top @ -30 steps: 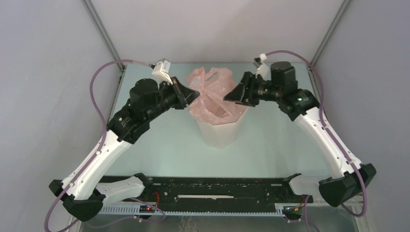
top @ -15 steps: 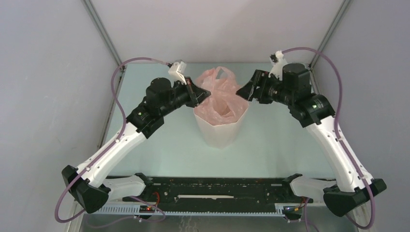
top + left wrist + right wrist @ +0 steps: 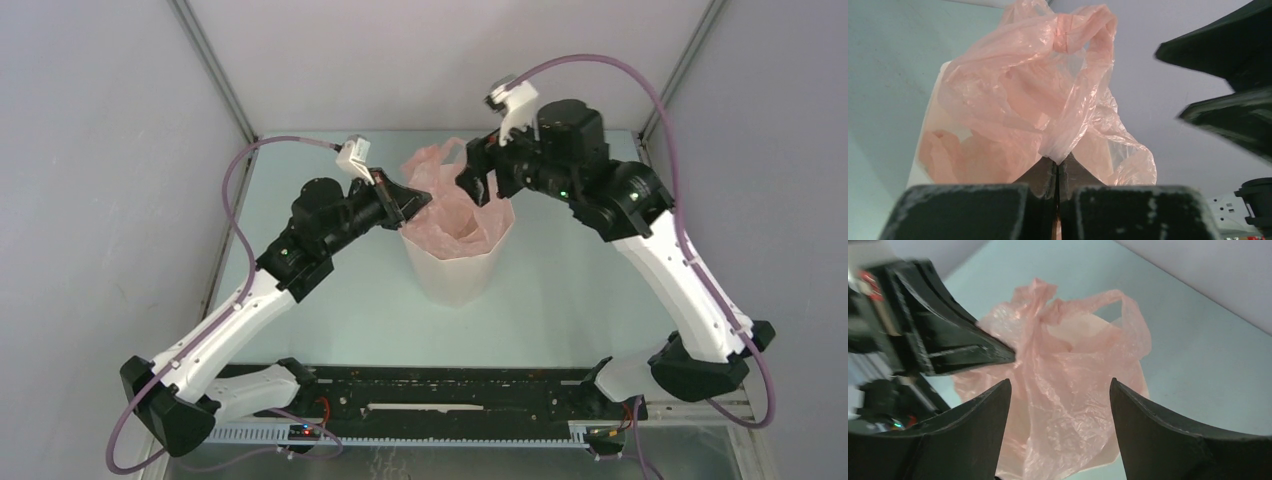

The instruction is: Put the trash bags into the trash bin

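Observation:
The pale-pink trash bag [image 3: 452, 195] sits crumpled in the mouth of the white faceted trash bin [image 3: 455, 270], its handles sticking up above the rim. My left gripper [image 3: 421, 201] is at the bin's left rim, shut on a pinched fold of the bag [image 3: 1048, 100]; in the left wrist view the film bunches right at the closed tips of that gripper [image 3: 1057, 162]. My right gripper [image 3: 478, 185] hangs over the bin's back right, open. In the right wrist view the bag [image 3: 1073, 390] lies beyond its spread jaws [image 3: 1060, 382], which hold nothing, and the left gripper [image 3: 1010, 354] shows at the left.
The bin stands mid-table on the pale green surface [image 3: 560, 300]. Grey walls and slanted frame posts [image 3: 210, 70] enclose the back and sides. The black base rail [image 3: 450, 390] runs along the near edge.
The bag still sticks up about as high above the bin. My right gripper opened wider and swung up and left over the bin's back. The left gripper moved slightly right, still pinching the bag.

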Motion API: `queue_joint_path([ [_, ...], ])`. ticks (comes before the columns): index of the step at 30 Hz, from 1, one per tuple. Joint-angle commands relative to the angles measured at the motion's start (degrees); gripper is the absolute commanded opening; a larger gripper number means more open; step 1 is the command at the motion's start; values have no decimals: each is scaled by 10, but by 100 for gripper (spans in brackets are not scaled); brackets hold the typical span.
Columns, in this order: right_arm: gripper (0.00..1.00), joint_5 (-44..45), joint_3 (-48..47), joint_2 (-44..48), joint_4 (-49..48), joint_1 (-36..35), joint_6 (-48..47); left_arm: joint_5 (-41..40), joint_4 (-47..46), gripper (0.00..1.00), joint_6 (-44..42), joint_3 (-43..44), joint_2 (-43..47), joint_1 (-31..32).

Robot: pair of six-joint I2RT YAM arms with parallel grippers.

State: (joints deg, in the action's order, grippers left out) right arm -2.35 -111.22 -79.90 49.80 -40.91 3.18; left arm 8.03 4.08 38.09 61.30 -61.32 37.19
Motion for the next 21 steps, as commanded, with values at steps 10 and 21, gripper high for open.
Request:
queue_joint_path([
  [10,82,302,16,-86,-44,-156,-238,-31,-32,0,82,-35,45,-3],
  [21,25,368,-16,-109,-42,-168,-196,-73,18,4,100,-48,87,-4],
])
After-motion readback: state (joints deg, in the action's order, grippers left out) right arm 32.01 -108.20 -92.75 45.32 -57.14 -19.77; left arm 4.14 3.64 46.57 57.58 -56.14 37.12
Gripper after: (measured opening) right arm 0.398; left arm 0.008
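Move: For the right hand, the root of the pink trash bag's far handle lies about 5 cm ahead, 4 cm to the left and 8 cm below. The left fingertips, holding the bag's rim, are some 7 cm to the right hand's left, 1 cm back and 8 cm below. The bin's mouth centres 3 cm left, 2 cm back and roughly 18 cm below. From the left hand, that handle root is about 6 cm ahead, 3 cm right and 1 cm higher. Sinking about 7 cm, the right hand first swings left over the bag, then reaches forward some 4 cm to the handle, rolling its left side down by roughly 35 degrees so its fingers point more ahead. Held wide open on the way in, they finally close about halfway around the film. The left hand keeps its pinch on the rim, easing some 2 cm left. ##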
